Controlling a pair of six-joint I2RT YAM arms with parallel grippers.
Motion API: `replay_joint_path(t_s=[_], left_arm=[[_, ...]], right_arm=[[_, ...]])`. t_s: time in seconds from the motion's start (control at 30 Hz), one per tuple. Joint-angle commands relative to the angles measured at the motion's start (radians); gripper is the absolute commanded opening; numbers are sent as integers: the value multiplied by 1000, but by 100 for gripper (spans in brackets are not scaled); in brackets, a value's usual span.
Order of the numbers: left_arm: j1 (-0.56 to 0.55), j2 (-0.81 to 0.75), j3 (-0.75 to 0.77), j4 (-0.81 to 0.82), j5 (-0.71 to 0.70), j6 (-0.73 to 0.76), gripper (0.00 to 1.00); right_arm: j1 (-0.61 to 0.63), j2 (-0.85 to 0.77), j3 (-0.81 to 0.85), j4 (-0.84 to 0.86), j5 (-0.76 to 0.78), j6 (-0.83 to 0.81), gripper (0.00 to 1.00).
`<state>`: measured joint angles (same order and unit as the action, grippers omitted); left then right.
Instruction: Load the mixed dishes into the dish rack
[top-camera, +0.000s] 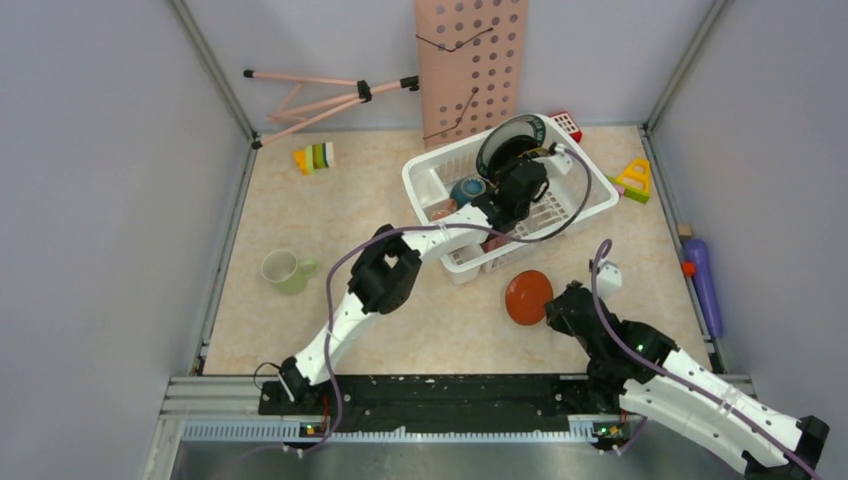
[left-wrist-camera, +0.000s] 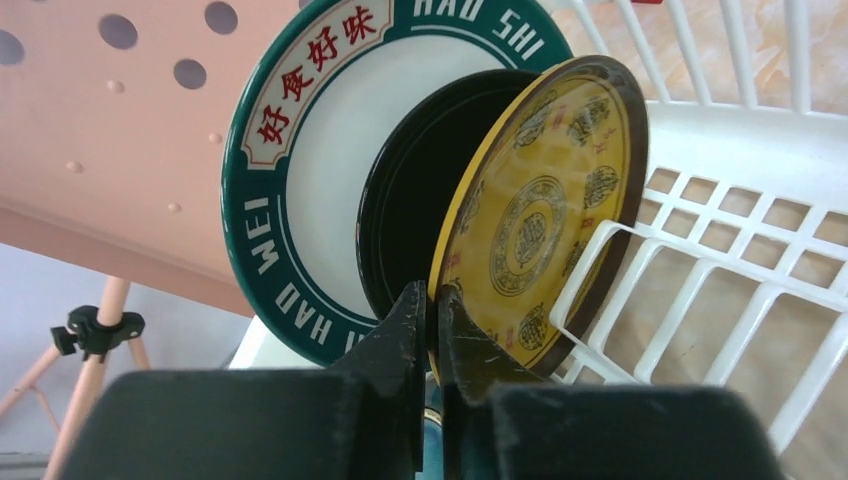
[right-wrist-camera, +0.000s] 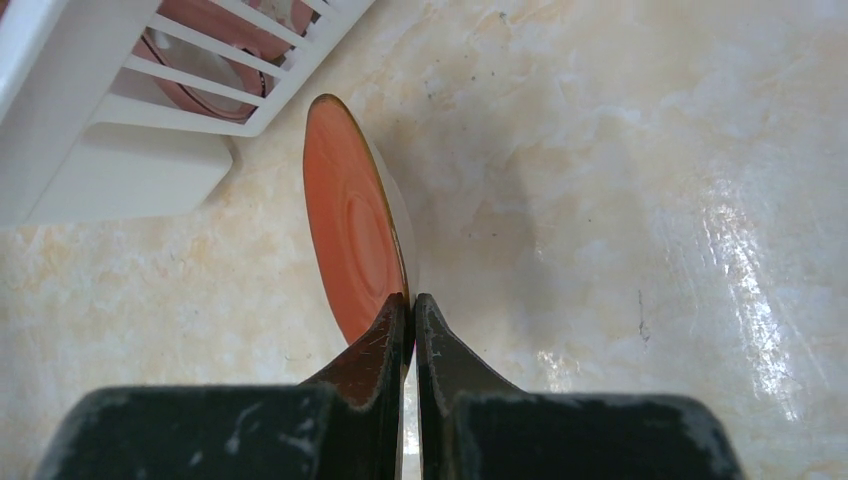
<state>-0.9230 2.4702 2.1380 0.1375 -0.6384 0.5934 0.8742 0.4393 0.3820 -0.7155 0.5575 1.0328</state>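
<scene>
The white dish rack stands at the back middle of the table. In it a white plate with a dark green lettered rim stands upright, with a black dish behind a yellowish small plate. My left gripper is shut on the yellowish plate's lower rim, inside the rack. A teal bowl also sits in the rack. My right gripper is shut on the rim of the red small plate, held at a slant above the table in front of the rack. A light green mug stands at the left.
A pinkish cup shows through the rack's slots. A pink perforated board and a tripod lean at the back wall. Toy blocks, a yellow triangle toy and a purple bottle lie around the rack.
</scene>
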Motion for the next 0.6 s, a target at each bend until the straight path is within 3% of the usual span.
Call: replay_joint_path(t_s=[0.0,0.07,0.13,0.33,0.57], left_arm=[[24,-18,51,-39,14,-168,21],[36,-24,75,-105,22,-231,51],[43,-43,72,-129,30,-270,65],[51,-144,33,-192,103,-380,72],[122,-308,-6,-288,402,-731,76]], right_arm=[[-6,17,108,-17,68,-5,0],[-7,44,135,-72,91,19,0],[-7,64,146,-93,95,25,0],[-8,82,215,-107,112,-23,0],[-11,109,366,-141,125,-143,0]])
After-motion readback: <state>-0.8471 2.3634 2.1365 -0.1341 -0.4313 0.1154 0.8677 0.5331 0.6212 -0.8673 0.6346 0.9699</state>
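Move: The left hand pinches the near edge of the yellow plate standing in the dish rack, the plate's middle roughly 5 cm ahead and 1 cm right. The black plate's middle is about 5 cm ahead, 2 cm left; the blue bowl lies some 5 cm back, 9 cm left and 6 cm below. The right hand holds the red bowl by its rim; the rack's middle is about 22 cm ahead and 7 cm left, the pink cup some 17 cm ahead and 10 cm left, both slightly below it. The left fingers spread wide and let go of the yellow plate's edge while the hand eases about 2 cm down and 2 cm left with a little forward, then it turns back and rises roughly 2 cm, rolling its left side down and tipping the fingers downward, some 25 degrees in all. Meanwhile the right hand lifts the still-pinched red bowl about 6 cm, nearly straight up with a slight drift to the right, short of the rack's near side. ##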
